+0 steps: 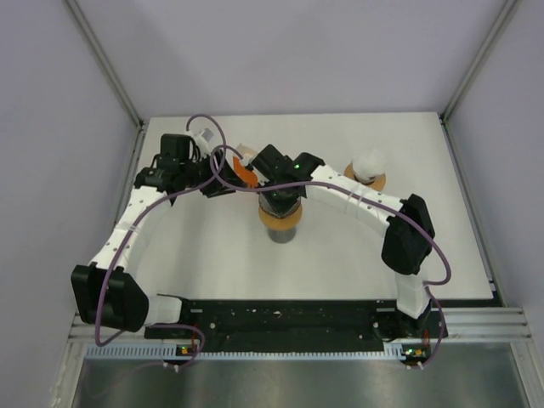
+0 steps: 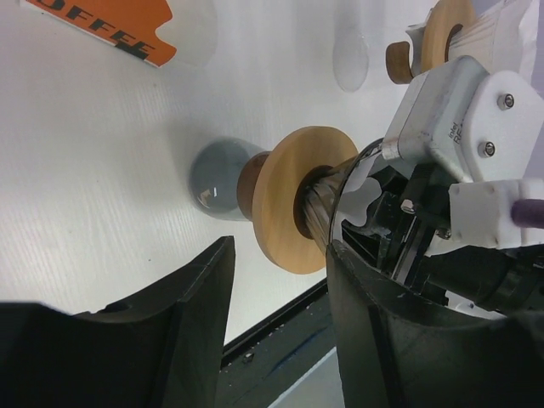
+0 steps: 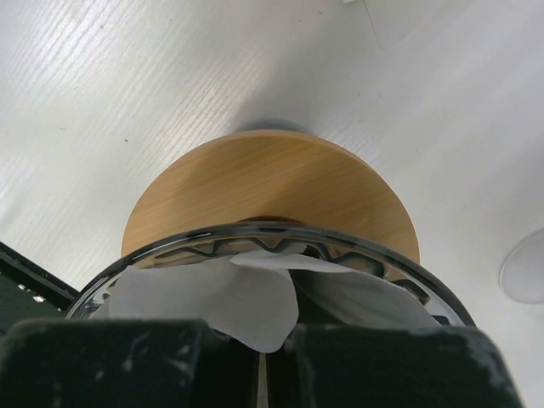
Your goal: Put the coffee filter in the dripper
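The dripper [image 1: 280, 218], a glass cone with a wooden collar [image 3: 263, 183], stands on a grey cup [image 2: 217, 178] at the table's middle. The white coffee filter [image 3: 221, 302] lies crumpled inside the glass rim [image 3: 272, 231]. My right gripper [image 3: 263, 357] hangs over the cone's mouth [image 1: 279, 191], shut on an edge of the filter. My left gripper [image 2: 280, 255] is open just left of the dripper [image 1: 223, 183]. Its right finger [image 2: 374, 323] is close against the glass cone and nothing sits between the fingers. The filter's white edge [image 2: 361, 191] shows inside the cone.
An orange coffee packet [image 1: 246, 174] lies behind the dripper, near the left gripper. A white object on a wooden disc [image 1: 368, 166] stands at the back right. A clear round lid [image 2: 350, 59] lies flat on the table. The black front rail [image 1: 280, 314] runs along the near edge.
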Tool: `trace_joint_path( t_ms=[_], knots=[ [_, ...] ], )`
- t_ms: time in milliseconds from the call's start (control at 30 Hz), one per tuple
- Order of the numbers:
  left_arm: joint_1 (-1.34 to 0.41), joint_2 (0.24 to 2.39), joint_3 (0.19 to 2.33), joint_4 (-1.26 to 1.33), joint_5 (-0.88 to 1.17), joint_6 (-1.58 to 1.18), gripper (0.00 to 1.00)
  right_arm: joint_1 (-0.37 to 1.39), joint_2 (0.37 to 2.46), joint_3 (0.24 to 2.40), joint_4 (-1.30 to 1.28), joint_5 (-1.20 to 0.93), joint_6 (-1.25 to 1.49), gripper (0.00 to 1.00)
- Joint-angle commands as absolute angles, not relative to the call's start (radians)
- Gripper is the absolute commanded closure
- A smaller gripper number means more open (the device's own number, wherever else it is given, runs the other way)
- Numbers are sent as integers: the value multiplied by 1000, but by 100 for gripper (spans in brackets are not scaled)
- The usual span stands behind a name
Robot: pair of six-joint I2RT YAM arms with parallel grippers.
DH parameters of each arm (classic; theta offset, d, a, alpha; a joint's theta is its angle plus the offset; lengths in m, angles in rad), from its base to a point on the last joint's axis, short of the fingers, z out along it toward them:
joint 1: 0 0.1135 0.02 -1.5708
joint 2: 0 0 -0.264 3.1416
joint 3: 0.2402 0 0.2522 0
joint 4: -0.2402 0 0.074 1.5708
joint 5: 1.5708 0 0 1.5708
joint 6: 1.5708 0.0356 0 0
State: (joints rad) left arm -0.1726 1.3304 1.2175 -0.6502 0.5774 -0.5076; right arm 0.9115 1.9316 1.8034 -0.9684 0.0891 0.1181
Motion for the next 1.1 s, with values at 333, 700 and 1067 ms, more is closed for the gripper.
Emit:
trace_joint_path(
  t_ms=[333,700,1067],
  knots=[
    [-235,1307,1114,-457,666,-587,48,916,1950,1882,-937,40,156,100],
    [-259,1335,1111,-442,669,-592,62,910,1878,1902,-910,52,156,100],
    [-259,1341,1117,-454,638,-565,67,899,1806,1907,-908,115,140,100]
  ],
)
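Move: The dripper, on its wooden collar and glass, is about 10 cm to the left hand's right, 2 cm back, with its middle some 8 cm lower. The right hand is already inside its mouth with the paper filter, the dripper's middle about 2 cm below that hand. From the right hand, the coffee bag lies roughly 15 cm ahead, 9 cm left and 14 cm down; the filter stack stands about 13 cm ahead, 23 cm right and 8 cm below. The filter in the dripper's mouth stays at the right hand's shut fingertips as that hand works about 1.5 cm to the left, then climbs nearly 4 cm, tilting slightly. The dripper's left rim is what the left hand comes towards, going about 4 cm right and a little down and back, narrowing its open fingers around the level of the rim; whether they touch it can't be seen. ##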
